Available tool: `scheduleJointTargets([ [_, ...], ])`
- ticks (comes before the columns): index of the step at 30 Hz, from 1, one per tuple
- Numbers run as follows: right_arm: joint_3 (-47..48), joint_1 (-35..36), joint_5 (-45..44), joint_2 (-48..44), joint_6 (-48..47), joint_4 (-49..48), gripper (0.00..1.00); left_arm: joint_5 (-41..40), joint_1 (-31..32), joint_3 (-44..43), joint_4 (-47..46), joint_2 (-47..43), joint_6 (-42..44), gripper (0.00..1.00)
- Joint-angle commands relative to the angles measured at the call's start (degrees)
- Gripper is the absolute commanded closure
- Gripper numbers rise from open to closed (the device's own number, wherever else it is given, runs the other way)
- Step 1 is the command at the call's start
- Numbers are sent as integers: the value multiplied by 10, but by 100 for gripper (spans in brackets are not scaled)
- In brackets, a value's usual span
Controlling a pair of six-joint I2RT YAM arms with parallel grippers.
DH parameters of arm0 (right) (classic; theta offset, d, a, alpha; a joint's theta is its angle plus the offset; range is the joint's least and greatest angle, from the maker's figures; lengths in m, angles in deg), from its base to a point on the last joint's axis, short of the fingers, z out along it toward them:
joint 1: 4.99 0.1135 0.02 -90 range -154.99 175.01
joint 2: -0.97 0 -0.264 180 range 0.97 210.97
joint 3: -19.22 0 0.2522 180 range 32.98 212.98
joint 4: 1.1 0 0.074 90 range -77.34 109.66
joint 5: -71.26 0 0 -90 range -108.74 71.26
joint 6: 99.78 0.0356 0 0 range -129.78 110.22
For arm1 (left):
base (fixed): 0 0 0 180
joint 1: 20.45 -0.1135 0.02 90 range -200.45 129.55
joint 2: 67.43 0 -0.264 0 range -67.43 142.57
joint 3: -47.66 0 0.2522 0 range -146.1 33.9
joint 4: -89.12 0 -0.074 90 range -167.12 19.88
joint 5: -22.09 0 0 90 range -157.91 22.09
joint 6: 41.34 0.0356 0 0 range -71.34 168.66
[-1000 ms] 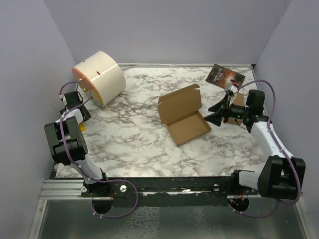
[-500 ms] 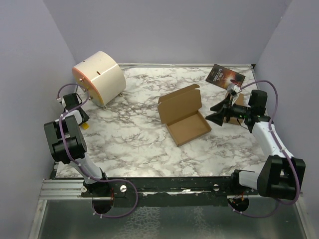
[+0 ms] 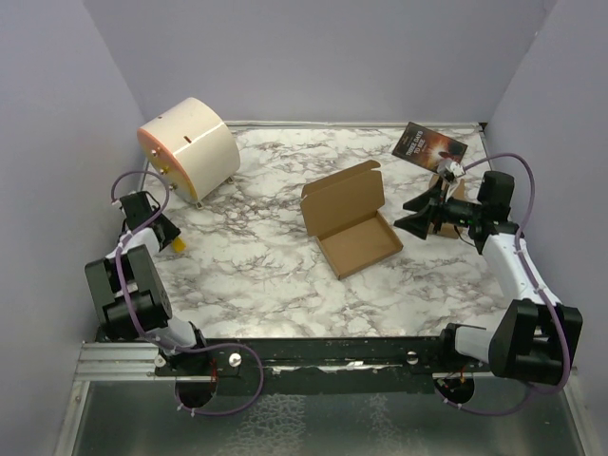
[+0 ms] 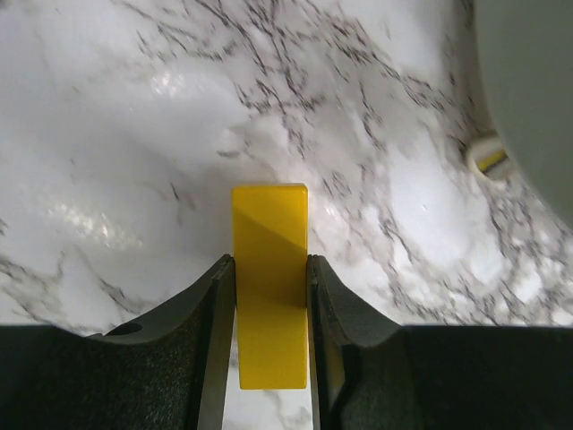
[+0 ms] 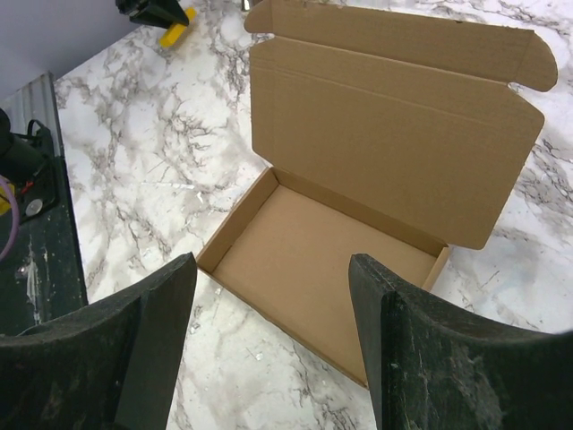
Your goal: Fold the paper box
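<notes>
The paper box (image 3: 350, 223) lies mid-table as a shallow brown tray with its lid flap standing up at the back. It fills the right wrist view, paper box (image 5: 340, 260), with nothing inside. My right gripper (image 3: 415, 216) hangs just right of it, open and empty; in its own view the right gripper (image 5: 271, 264) frames the tray from above. At the left edge my left gripper (image 3: 169, 237) is low over the table. Its pads press both sides of a small yellow block (image 4: 269, 269), so the left gripper (image 4: 270, 278) is shut on it.
A large white cylinder with an orange face (image 3: 190, 147) rests at the back left, its edge and a small foot (image 4: 488, 157) close to my left gripper. A dark booklet (image 3: 429, 147) lies back right. A smaller brown box (image 3: 456, 195) sits behind my right gripper. Purple walls enclose the table.
My left gripper has moved nearer and a little right, and its jaws have closed onto the yellow block. The right gripper has barely moved. The paper box has not moved.
</notes>
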Motion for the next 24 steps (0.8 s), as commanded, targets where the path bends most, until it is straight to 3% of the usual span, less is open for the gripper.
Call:
scheduleJointTargets([
  [1, -6, -8, 29, -16, 21, -30, 31, 137, 0, 43, -20, -69, -48, 100],
  [9, -8, -10, 37, -6, 11, -31, 31, 313, 31, 178, -108, -220, -106, 100],
  [16, -2, -14, 51, -5, -21, -14, 30, 374, 160, 246, -204, -335, -153, 100],
  [20, -2, -21, 56, -3, -25, -13, 30, 398, 242, 292, -347, -386, -228, 100],
  [24, -2, -31, 66, 3, -24, -13, 29, 343, 334, 346, -509, -428, -293, 100],
])
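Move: The left fingers already hold the yellow block low over the table. The open paper box's tray lies about 56 cm to that hand's right, roughly level with it fore and aft and a centimetre or so lower. The white drum stands some 26 cm ahead, about 3 cm to the right and 8 cm above; a small brown carton sits about 13 cm ahead and 83 cm right. From the idle right hand the box is about 4 cm ahead, 11 cm left and 17 cm below. The yellow block, still pinched in the left fingers, is carried right towards the open paper box at growing speed, about 27 cm, rising some 12 cm and easing back towards the base. On the way the wrist swings clockwise and tips up, so that steeply down-pointing fingers end nearly level, pointing forward and right. ##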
